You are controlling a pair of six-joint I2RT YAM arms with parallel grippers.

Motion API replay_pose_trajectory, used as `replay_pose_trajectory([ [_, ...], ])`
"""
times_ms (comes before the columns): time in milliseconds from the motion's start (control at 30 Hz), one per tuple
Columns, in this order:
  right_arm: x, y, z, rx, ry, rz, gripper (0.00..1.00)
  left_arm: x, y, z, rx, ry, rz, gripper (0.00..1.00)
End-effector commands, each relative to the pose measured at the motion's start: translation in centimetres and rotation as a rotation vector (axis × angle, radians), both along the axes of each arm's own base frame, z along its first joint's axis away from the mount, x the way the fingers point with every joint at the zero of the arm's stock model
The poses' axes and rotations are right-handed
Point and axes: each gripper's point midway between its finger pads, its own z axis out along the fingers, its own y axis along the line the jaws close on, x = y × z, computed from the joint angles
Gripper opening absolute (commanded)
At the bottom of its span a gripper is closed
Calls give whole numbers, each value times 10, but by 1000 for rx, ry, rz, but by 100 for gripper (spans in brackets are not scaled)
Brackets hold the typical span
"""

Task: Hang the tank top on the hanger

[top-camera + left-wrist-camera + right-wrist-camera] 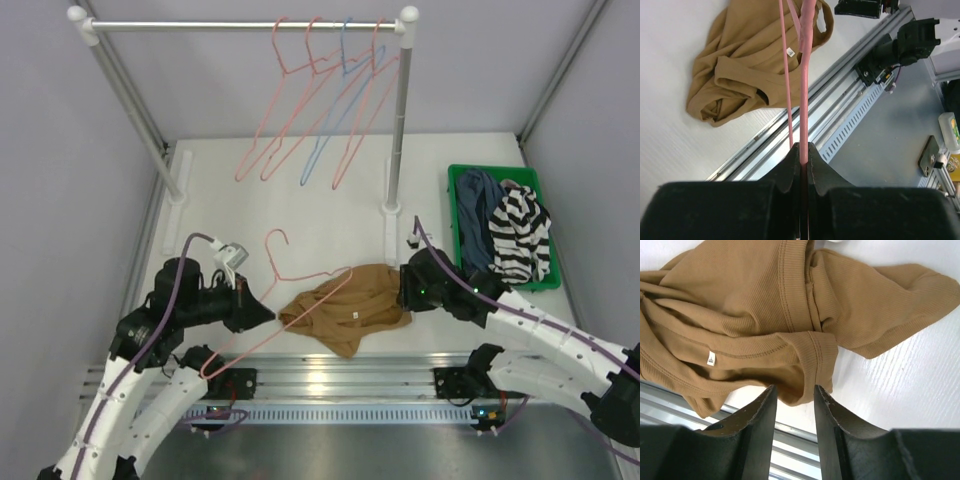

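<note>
The tan tank top (pixel 350 305) lies crumpled on the white table near the front edge. A salmon-pink hanger (pixel 305 279) is held tilted above the table to its left, one end reaching over the fabric. My left gripper (pixel 268 316) is shut on the hanger's wire (pixel 804 75), which runs from the jaws toward the tank top (pixel 740 65). My right gripper (pixel 403 290) is at the top's right edge. In the right wrist view it (pixel 794 388) is open, and a hemmed fold of the tank top (pixel 740 300) hangs just at its fingertips, unclamped.
A clothes rail (pixel 240 26) at the back carries several pink hangers and a light blue one (pixel 335 120). Its right post (pixel 397 130) stands behind my right arm. A green bin (pixel 456 185) at the right holds striped and dark blue garments. An aluminium rail (pixel 340 375) borders the front.
</note>
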Motion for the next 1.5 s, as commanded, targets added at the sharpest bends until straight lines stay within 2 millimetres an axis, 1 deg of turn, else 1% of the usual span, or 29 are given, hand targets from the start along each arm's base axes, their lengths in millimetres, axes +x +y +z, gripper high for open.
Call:
replay_pose_trajectory([
  [0, -4, 2, 1, 37, -4, -12, 35, -4, -9, 1, -3, 15, -67, 0],
  [133, -8, 2, -7, 47, 13, -18, 34, -4, -14, 7, -5, 16, -100, 0],
  [333, -8, 2, -18, 30, 28, -17, 31, -3, -23, 12, -21, 27, -143, 0],
  [500, -6, 1, -19, 27, 19, -25, 27, -1, -32, 14, -15, 28, -181, 0],
  [533, -6, 1, -19, 26, 20, -25, 24, 1, -36, 16, -24, 19, -184, 0],
  [633, -4, 2, -19, 24, 15, -27, 20, 0, -47, 12, -8, 17, -212, 0],
  [667, -4, 1, -21, 16, 21, -28, 16, 0, -50, 12, -6, 20, -212, 0],
  [700, -4, 1, -20, 16, 19, -29, 15, -7, -56, 9, 1, 16, -244, 0],
  [733, -3, 2, -19, 18, 17, -26, 14, -4, -59, 7, 15, 5, -230, 0],
  [767, -3, 2, -20, 13, 16, -26, 11, -3, -64, 9, 8, -9, -226, 0],
  [800, -3, 1, -19, 11, 15, -26, 11, -9, -70, 8, 17, -14, -257, 0],
  [833, -3, 1, -19, 8, 16, -26, 11, -5, -73, 3, 41, -20, -239, 0],
  [900, -3, 1, -19, 6, 16, -24, 17, -10, -81, 1, 47, -36, -264, 0],
  [933, -3, 1, -19, 6, 15, -23, 20, -5, -83, -4, 70, -47, -242, 0],
  [967, -3, 1, -20, 3, 16, -22, 25, -5, -85, -5, 72, -53, -243, 0],
  [1033, -2, 0, -19, 2, 12, -21, 29, -3, -90, -6, 80, -73, -241, 0],
  [1067, -2, 0, -19, 1, 12, -23, 32, 1, -90, -7, 88, -87, -228, 0],
  [1133, -1, 1, -20, -4, 13, -20, 33, 3, -96, -9, 86, -98, -236, 0],
  [1233, 0, 1, -22, -11, 17, -20, 26, 6, -103, -13, 84, -100, -244, 0],
  [1267, 0, 1, -23, -16, 18, -19, 22, 6, -104, -16, 89, -99, -251, 0],
  [1300, 0, 0, -24, -21, 18, -20, 20, 4, -106, -21, 99, -89, -264, 0],
  [1433, 1, 0, -24, -27, 18, -19, 10, 2, -110, -26, 96, -85, -282, 0],
  [1467, 1, 0, -25, -33, 20, -19, 6, 1, -111, -26, 95, -83, -289, 0],
])
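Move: The tank top lies spread on the table about 18 cm to the right of the left gripper, nearly level with it fore and aft and some 16 cm below; its strap by the right gripper is roughly 30 cm to the right. From the right gripper, that strap is just under the fingers, about 4 cm down and 1 cm right. The hanger's free shoulder tip hangs some 9 cm ahead, 13 cm left and 8 cm above; the rack foot is about 16 cm ahead and 3 cm left. Carry the still-gripped hanger about 10 cm to the right over the tank top, bowing slightly back and then forward, turning clockwise some 15 degrees and sinking 4 cm, so its free shoulder tip nears the strap. Meanwhile lower the right gripper onto the strap's edge, drawing back slightly; close, reopen partway and close again to pinch the edge. ##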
